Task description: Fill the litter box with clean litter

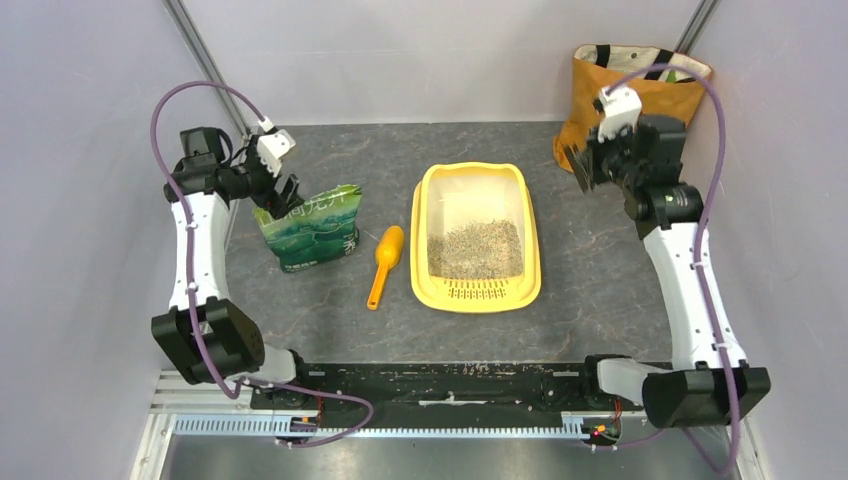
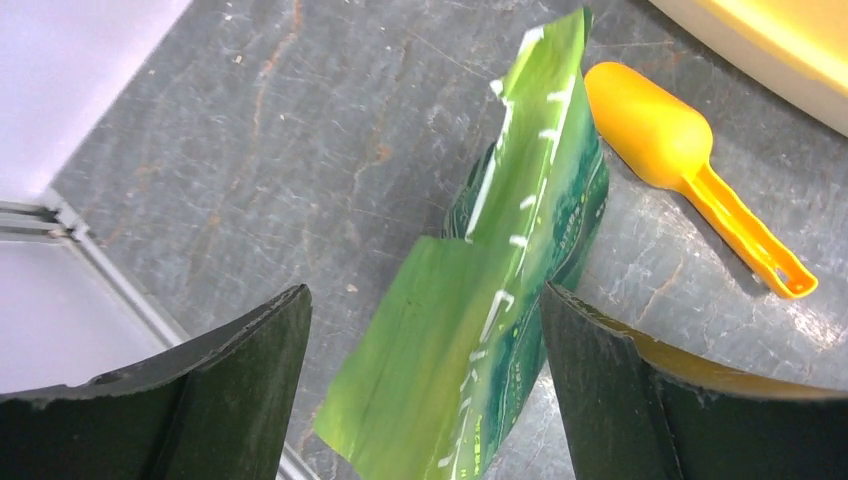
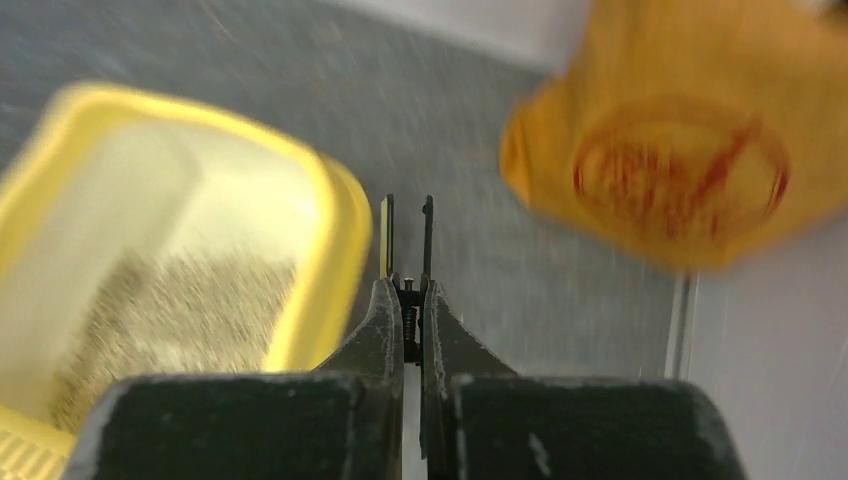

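The yellow litter box (image 1: 478, 296) sits mid-table with its slotted grate toward the arms. Grey-beige clean litter (image 1: 475, 248) covers the near half of its pale floor. A crinkly green litter bag (image 1: 315, 232) stands upright to its left. My left gripper (image 1: 283, 195) is open at the bag's top left corner. In the left wrist view the bag's top flap (image 2: 520, 200) rises between the wide-apart fingers of the left gripper (image 2: 424, 292), apart from both. My right gripper (image 1: 580, 165) is shut on nothing, raised right of the box. The blurred right wrist view shows the right gripper (image 3: 406, 205) right of the box rim (image 3: 340, 230) and litter (image 3: 170, 310).
An orange-yellow scoop (image 1: 385, 262) lies between bag and box, its handle toward the arms; it shows beside the bag as the scoop (image 2: 680, 170). An orange tote bag (image 1: 640, 95) leans in the back right corner, close behind my right gripper. Walls close in both sides.
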You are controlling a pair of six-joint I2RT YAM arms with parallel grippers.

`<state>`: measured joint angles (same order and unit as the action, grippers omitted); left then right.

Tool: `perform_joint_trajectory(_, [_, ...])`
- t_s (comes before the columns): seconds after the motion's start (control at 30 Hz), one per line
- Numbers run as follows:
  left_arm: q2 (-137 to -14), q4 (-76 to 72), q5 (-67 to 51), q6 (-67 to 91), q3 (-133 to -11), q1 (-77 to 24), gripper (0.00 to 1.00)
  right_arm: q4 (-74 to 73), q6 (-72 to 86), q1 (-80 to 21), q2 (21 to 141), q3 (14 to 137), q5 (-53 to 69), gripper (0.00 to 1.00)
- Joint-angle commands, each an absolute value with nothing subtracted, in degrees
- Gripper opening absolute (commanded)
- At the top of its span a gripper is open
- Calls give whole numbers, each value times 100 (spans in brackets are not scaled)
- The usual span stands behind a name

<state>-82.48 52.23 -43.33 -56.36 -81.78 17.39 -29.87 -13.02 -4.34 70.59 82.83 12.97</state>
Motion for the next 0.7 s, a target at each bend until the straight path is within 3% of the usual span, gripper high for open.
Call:
perform_joint_trajectory(0.0, [-7916, 4773, -3630, -4673, -8491, 1116, 91, -3518, -673, 254, 6788, 6923, 538, 0])
perform_joint_trajectory(0.2, [-7917, 4648, -2877, -4156, -8476, 695, 92, -2806, -493, 779, 6967, 5758, 419, 0])
perform_joint_trajectory(0.43, [-8634, 5490, -2490, -4570, -9155, 697, 92, -2324, -518, 1001, 7993, 5623, 488, 0])
perform_joint_trajectory(0.67, [-8701, 5285, -2435, -4356, -9156, 745, 92, -1717, -590, 1002, 8582, 5416, 756, 1])
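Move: Just beyond and below the open left hand stands the green litter bag, its middle about 3 cm ahead, 5 cm right and 14 cm down; the scoop lies level with the hand, 23 cm right and 22 cm down, the litter box some 48 cm right and 3 cm ahead. From the high, shut right hand the bag is roughly 62 cm left; the litter box is 20 cm left and 3 cm ahead, the tote bag 28 cm ahead and 21 cm right. Dropping about 27 cm towards the bare table right of the litter box, the empty right hand also swings some 10 cm right and a few centimetres back, its shut fingers tipping down and turning clockwise. The left hand, wide open above the bag, rises slightly and sweeps 4 cm right, then curves partly back left and forward and sinks again, turning slightly counter-clockwise. ##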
